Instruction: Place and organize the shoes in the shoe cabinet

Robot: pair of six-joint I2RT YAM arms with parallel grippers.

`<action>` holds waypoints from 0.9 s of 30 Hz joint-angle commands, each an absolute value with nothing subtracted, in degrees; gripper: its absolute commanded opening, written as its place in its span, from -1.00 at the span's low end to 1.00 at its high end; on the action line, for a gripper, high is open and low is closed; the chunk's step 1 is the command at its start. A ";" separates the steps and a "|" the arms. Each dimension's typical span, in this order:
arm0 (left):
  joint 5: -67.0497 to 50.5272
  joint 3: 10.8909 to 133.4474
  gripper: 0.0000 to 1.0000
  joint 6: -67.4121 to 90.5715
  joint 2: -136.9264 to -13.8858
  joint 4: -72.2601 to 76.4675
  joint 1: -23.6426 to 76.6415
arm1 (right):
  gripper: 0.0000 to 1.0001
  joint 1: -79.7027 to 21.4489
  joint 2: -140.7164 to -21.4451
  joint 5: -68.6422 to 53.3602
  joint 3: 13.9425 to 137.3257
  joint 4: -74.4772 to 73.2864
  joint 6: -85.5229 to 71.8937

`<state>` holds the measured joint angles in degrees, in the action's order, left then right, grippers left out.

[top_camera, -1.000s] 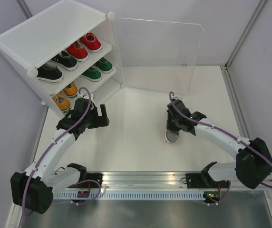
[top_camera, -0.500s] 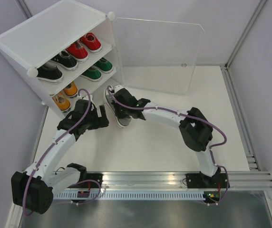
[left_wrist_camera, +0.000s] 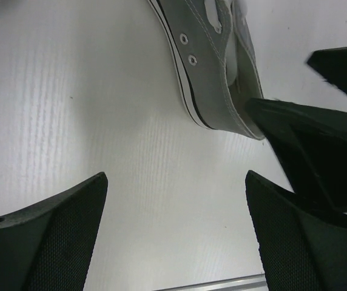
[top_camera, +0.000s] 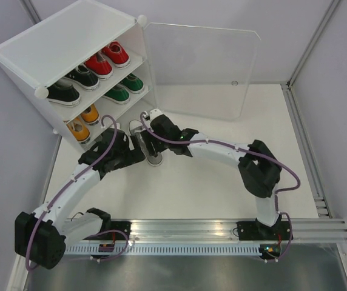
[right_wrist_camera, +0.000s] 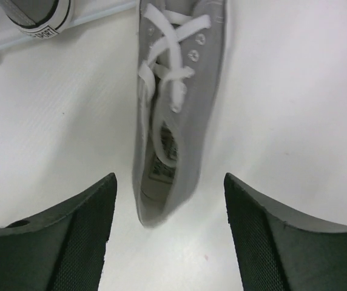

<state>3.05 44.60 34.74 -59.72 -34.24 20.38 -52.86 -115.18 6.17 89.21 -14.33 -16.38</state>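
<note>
One grey shoe (right_wrist_camera: pixel 173 103) stands upright on the table in front of the shoe cabinet (top_camera: pixel 64 42), its heel toward my right gripper (right_wrist_camera: pixel 168 182). That gripper is open, a finger on each side of the heel and clear of it. From above, the grey shoe (top_camera: pixel 151 156) lies between both grippers. My left gripper (left_wrist_camera: pixel 175 179) is open and empty just short of the grey shoe (left_wrist_camera: pixel 213 73). Red shoes (top_camera: pixel 107 59) and black shoes (top_camera: pixel 70 85) fill the top tier. Green shoes (top_camera: pixel 125 88) sit in the middle tier, orange shoes (top_camera: pixel 82 124) beside them.
The clear door (top_camera: pixel 204 66) stands swung open to the right of the cabinet. The heel of a second grey shoe (right_wrist_camera: pixel 37 15) shows beyond a white edge at the upper left of the right wrist view. A metal rail (top_camera: pixel 185 227) runs along the near edge.
My right arm carried the grey shoe from the table's right middle to the cabinet front, set it down and opened its jaws. My left gripper edged toward the shoe.
</note>
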 commanded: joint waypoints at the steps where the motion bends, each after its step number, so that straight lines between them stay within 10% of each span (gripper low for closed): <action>1: 5.79 45.00 0.91 43.49 -62.22 -34.10 24.86 | 0.53 -52.74 -102.94 16.75 82.20 -13.18 -15.38; 14: 17.48 53.43 0.54 59.14 -76.90 -32.70 32.61 | 0.93 -48.17 -64.63 31.46 44.94 -11.87 -21.18; 27: 23.03 55.11 0.24 62.84 -86.65 -29.71 32.61 | 0.94 -47.02 -58.27 27.51 38.06 -9.76 -22.68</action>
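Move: The grey shoe on the floor outside the cabinet has its middle about 8 cm ahead of the left hand, 5 cm to its right and 9 cm below, heel nearest, toe pointing forward-left. The other grey shoe, inside on the bottom shelf, lies some 12 cm ahead and 13 cm left; that shelf's front edge is about 13 cm ahead and 3 cm left. From the right hand, the loose shoe is roughly 3 cm ahead, 5 cm left and 7 cm below. Clear the right gripper off the grey shoe, up and then some 25 cm to the right and a little back, opening wide and turning clockwise. Meanwhile bring the left gripper right and down about 4 cm, then forward about 5 cm and lower still to the shoe's heel, turning 20 degrees counter-clockwise and partly closing around the heel's left wall, not yet pinching. ##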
